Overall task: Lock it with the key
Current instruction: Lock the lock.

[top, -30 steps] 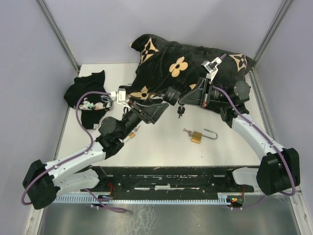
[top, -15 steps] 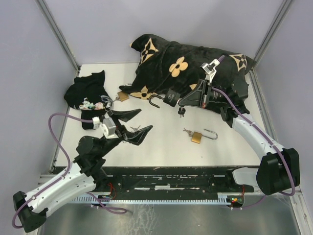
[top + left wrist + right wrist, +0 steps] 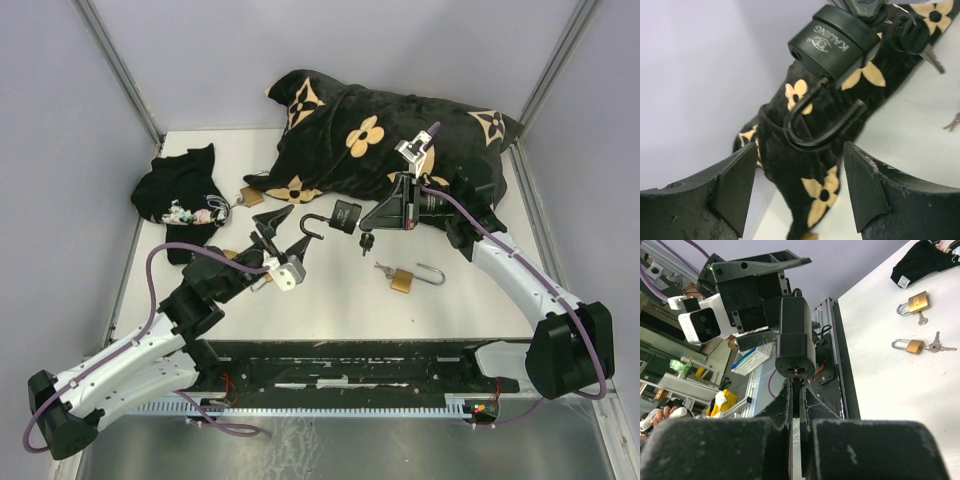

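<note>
A black padlock (image 3: 346, 215) hangs in the air in front of the pillow, its shackle (image 3: 314, 224) swung open. My right gripper (image 3: 368, 221) is shut on the key (image 3: 796, 390), which sits in the lock's underside (image 3: 795, 362); a spare key (image 3: 367, 243) dangles below. My left gripper (image 3: 292, 230) is open and points at the shackle from the left. In the left wrist view the open shackle (image 3: 819, 127) hangs just beyond the fingertips (image 3: 735, 182), not between them, with the lock body (image 3: 837, 42) above.
A black pillow with tan flowers (image 3: 380, 130) lies at the back. A black cloth (image 3: 180, 195) is at the left, with a brass padlock (image 3: 250, 197) beside it. Another brass padlock with keys (image 3: 405, 278) lies on the white table (image 3: 330, 300) at centre right.
My left arm drew back from the black padlock toward the near left, then returned to face the shackle, its jaws a little narrower. The right gripper with the lock moved slightly lower.
</note>
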Tool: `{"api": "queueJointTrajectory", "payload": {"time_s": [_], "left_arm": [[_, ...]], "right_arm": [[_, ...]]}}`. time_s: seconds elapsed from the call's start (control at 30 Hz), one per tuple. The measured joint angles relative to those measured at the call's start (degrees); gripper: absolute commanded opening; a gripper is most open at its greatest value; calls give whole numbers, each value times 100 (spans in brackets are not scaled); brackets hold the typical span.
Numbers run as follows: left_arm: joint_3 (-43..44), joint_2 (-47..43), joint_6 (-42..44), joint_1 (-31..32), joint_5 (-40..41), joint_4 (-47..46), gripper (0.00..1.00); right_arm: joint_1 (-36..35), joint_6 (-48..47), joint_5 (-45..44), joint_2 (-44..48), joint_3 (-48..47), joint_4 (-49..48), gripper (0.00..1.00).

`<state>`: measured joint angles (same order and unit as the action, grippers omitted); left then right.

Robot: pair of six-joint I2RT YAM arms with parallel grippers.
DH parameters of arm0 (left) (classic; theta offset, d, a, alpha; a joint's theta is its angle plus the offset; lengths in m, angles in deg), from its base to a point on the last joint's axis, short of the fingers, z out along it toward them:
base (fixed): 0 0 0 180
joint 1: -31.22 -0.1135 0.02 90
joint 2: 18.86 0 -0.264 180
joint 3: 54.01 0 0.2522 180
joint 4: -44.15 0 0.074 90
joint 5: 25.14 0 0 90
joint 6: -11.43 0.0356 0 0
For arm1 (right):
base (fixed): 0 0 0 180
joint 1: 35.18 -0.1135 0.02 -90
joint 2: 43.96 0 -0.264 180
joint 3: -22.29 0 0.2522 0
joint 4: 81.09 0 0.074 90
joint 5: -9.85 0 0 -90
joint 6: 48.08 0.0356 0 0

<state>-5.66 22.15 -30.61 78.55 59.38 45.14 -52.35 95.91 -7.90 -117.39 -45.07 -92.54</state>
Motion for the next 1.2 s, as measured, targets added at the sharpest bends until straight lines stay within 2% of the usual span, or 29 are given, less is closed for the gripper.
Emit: {"api": "queueJointTrajectory", "payload": {"time_s": [0.27,0.5,0.63,0.83,1.07,1.2], "left_arm": [[275,345,457,74,-205,46,67],[380,529,457,157,-243,205,58],[584,487,446,157,-363,420,49],[973,481,417,166,-573,1110,40],[1329,643,181,166,-662,1762,39],[1722,868,-247,166,-684,2140,28]], "right_arm": [[-90,-313,20,0,-94,426,2],[-133,-538,24,0,-149,732,2],[-142,-824,15,0,-243,1069,2],[-162,-1040,22,0,-275,1340,2],[-190,-1517,24,0,-402,1917,2],[-236,-2271,9,0,-678,2736,2]]}}
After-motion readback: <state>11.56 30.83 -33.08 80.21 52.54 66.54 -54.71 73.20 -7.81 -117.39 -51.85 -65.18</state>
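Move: The black lock's open shackle lies about 4 cm to the left hand's right, level with it fore and aft and 2 cm higher; the lock body is some 8 cm right, 2 cm ahead and 2 cm above. From the right hand, which already holds the key in the lock, the shackle is about 8 cm left and 1 cm back at equal height, the body 4 cm left and 1 cm ahead. Left hand slides 3 cm right, closing its fingers around the shackle, while the right lowers the keyed lock 1.5 cm. ##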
